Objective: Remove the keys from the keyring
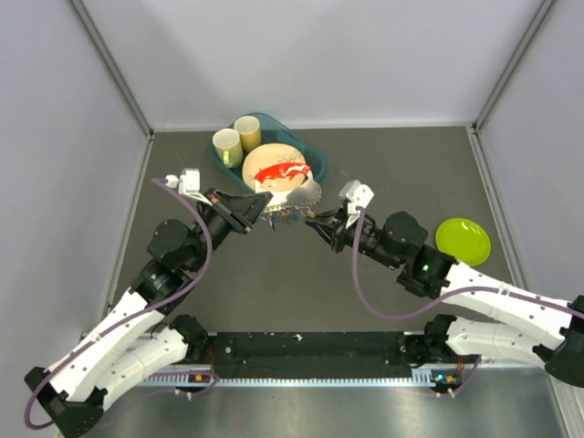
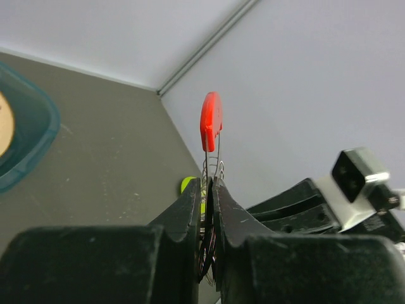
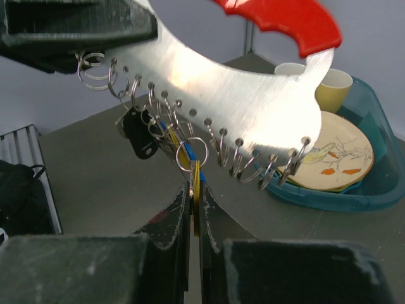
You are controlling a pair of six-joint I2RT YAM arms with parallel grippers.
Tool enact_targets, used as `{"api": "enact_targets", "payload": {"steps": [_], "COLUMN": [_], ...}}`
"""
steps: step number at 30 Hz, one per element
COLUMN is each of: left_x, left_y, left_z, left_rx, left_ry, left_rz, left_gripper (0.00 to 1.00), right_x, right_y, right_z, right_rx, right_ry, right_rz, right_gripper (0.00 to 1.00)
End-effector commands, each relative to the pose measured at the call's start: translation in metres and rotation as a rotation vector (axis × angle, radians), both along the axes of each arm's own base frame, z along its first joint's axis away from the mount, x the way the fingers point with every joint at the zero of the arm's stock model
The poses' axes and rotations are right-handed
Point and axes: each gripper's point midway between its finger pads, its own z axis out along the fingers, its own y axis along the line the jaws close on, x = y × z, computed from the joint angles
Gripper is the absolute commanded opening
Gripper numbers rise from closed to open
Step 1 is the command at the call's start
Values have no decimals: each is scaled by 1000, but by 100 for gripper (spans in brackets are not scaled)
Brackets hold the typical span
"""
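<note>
The keyring (image 1: 290, 189) is a silver crescent plate (image 3: 234, 95) with a red upper edge (image 3: 285, 19) and small wire rings along its lower rim, held up above the table. My left gripper (image 1: 265, 203) is shut on one end of it; in the left wrist view the red edge (image 2: 211, 120) sticks up past that gripper (image 2: 211, 183). The keys (image 1: 279, 217) hang from the rings: a black-headed one (image 3: 140, 136), a blue one (image 3: 185, 149) and a yellow one (image 3: 197, 175). My right gripper (image 3: 197, 190) is shut on the yellow key from below.
Behind the keyring stands a teal tub (image 1: 217, 164) holding a painted plate (image 3: 335, 158) and two pale yellow cups (image 1: 247, 130). A lime-green plate (image 1: 463, 241) lies on the dark table at the right. Grey walls close in the table on three sides.
</note>
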Motion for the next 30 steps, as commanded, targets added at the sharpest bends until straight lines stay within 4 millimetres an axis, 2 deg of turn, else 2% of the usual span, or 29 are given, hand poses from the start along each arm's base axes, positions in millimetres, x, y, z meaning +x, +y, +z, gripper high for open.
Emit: {"api": "enact_targets", "payload": {"steps": [1,2,4,5,8,11,13,14,16,19,23,30], "left_x": [13,15,16,18,16,13,10,8,3,-7,-20,-38], "left_y": [27,27,30,32,35,39,42,43,46,45,42,8], "left_z": [-6,-19,-29,-38,-46,-47,-50,-50,-64,-72,-61,-29], "left_rx": [2,17,36,51,71,99,132,146,203,240,272,379], "left_ry": [3,26,27,45,36,27,36,31,71,76,-29,-272], "left_rz": [162,171,186,201,206,211,211,212,202,162,101,-108], "left_gripper": [0,0,0,0,0,11,25,28,36,44,48,46], "right_x": [5,6,7,9,13,17,21,22,24,24,18,4], "right_y": [-18,-19,-20,-21,-23,-23,-21,-22,-21,-21,-21,-25], "right_z": [7,13,2,6,8,11,9,13,14,18,20,35], "right_rx": [-127,-137,-203,-207,-220,-251,-287,-295,-322,-350,-368,-353], "right_ry": [14,2,21,20,14,-9,-33,-43,-69,-103,-139,-195], "right_rz": [-76,-79,-83,-89,-111,-123,-125,-129,-126,-111,-71,-9], "right_gripper": [0,0,0,0,0,0,0,0,0,0,0,0]}}
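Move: The keyring, a metal plate with a red grip and a row of wire rings, is already pinched by one end in the left fingers. Its middle lies about 3 cm ahead of the left hand, 4 cm right and 1 cm above. From the left hand, the yellow key already in the right fingers is some 9 cm right, level ahead, and 7 cm below. The black key hangs 1 cm back, 2 cm right, 5 cm below. The keyring's middle lies 3 cm ahead of the right hand, 4 cm left, 8 cm above. The keyring's plate is carried down about 6 cm between the left fingers, which then open to about half and let go. The left hand, rolling some 20 degrees, ends slightly farther left and draws back. The right fingers keep their pinch on the yellow key, sinking about 2.5 cm and easing right while tipping down some 25 degrees. ##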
